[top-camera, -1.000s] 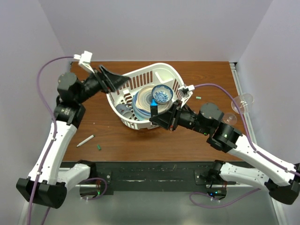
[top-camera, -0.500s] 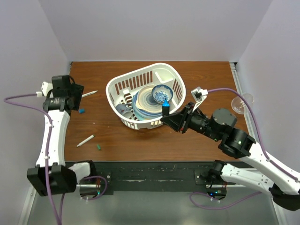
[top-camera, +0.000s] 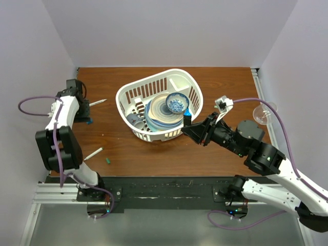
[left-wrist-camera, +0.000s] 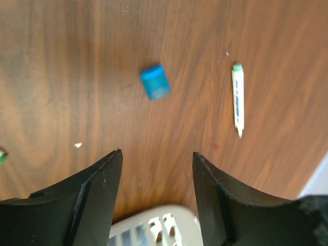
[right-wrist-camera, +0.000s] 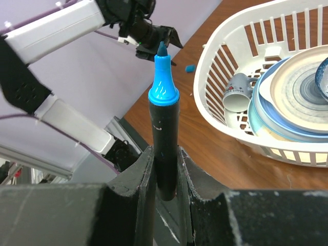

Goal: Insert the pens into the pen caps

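My right gripper (right-wrist-camera: 165, 154) is shut on the black marker (right-wrist-camera: 165, 138), which stands upright with its bright blue tip bare. In the top view this gripper (top-camera: 188, 124) hangs just right of the basket's front. A small blue cap (left-wrist-camera: 155, 82) lies on the wood ahead of my left gripper (left-wrist-camera: 156, 156), which is open with nothing between its fingers. Beside the cap lies a white pen (left-wrist-camera: 238, 100) with a green end. Near the front left, another white pen (top-camera: 93, 153) lies by a tiny green cap (top-camera: 108, 160). The left gripper (top-camera: 83, 108) sits at the table's far left.
A white basket (top-camera: 123, 95) holds stacked plates (top-camera: 156, 115), a patterned bowl (top-camera: 177, 104) and a mug (right-wrist-camera: 237, 92). A wine glass (top-camera: 264, 113) stands at the right edge. A small green piece (top-camera: 217, 107) lies right of the basket.
The left arm has swung from the basket's rim out to the table's far left, over the blue cap, its jaws narrowing. The right gripper has drifted right with the marker.
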Available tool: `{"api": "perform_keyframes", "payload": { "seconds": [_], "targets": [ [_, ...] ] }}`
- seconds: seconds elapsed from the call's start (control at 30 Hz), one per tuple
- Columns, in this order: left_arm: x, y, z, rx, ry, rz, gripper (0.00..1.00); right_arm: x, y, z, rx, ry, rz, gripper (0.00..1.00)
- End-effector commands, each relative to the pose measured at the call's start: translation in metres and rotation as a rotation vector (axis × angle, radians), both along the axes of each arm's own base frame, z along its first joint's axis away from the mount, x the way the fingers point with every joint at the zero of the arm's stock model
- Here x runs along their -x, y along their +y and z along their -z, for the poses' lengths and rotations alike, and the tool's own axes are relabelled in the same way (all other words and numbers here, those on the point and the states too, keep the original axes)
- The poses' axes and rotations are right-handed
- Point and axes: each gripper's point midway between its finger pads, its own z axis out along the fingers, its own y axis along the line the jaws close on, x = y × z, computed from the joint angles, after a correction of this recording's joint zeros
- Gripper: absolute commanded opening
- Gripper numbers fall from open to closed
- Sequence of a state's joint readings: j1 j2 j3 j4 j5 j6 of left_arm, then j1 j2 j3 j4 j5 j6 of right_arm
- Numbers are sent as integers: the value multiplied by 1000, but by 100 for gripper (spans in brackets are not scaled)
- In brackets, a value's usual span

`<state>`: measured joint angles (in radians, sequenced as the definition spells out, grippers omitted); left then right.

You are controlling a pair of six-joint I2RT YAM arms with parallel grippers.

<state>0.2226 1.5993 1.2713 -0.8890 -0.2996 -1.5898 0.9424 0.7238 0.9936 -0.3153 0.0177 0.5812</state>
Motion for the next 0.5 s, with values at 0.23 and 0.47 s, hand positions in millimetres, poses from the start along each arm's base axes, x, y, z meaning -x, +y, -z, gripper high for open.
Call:
{"api": "perform_keyframes", "payload": {
  "seconds": [0.23,0.47],
  "targets": [
    [-11,17,54,46,95,-127,60,-14,1,-14,19,-65,45,0],
    [-17,32,63,8,123,-169,60,-18,-3,-4,46,-65,76,0]
  ]
}}
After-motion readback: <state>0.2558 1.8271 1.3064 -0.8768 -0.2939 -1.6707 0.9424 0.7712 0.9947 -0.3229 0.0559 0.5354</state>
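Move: The blue cap lies on the table some 10 cm below my left hand, about 2 cm ahead and 1 cm left. Around it, a green-ended white pen is roughly 12 cm ahead and 1 cm right of that hand; another white pen is about 14 cm back, 3 cm right; the green cap is some 17 cm back and 10 cm right. From my right hand, the blue cap is about 22 cm ahead, 45 cm left and 35 cm below. I drop my left hand about 7 cm, almost straight down towards the blue cap, fingers staying open and tipping some 10 degrees to point more steeply at the table; they don't reach the cap yet. My right hand keeps its grip on the blue-tipped black pen and eases about 1.5 cm forward and as much down. ##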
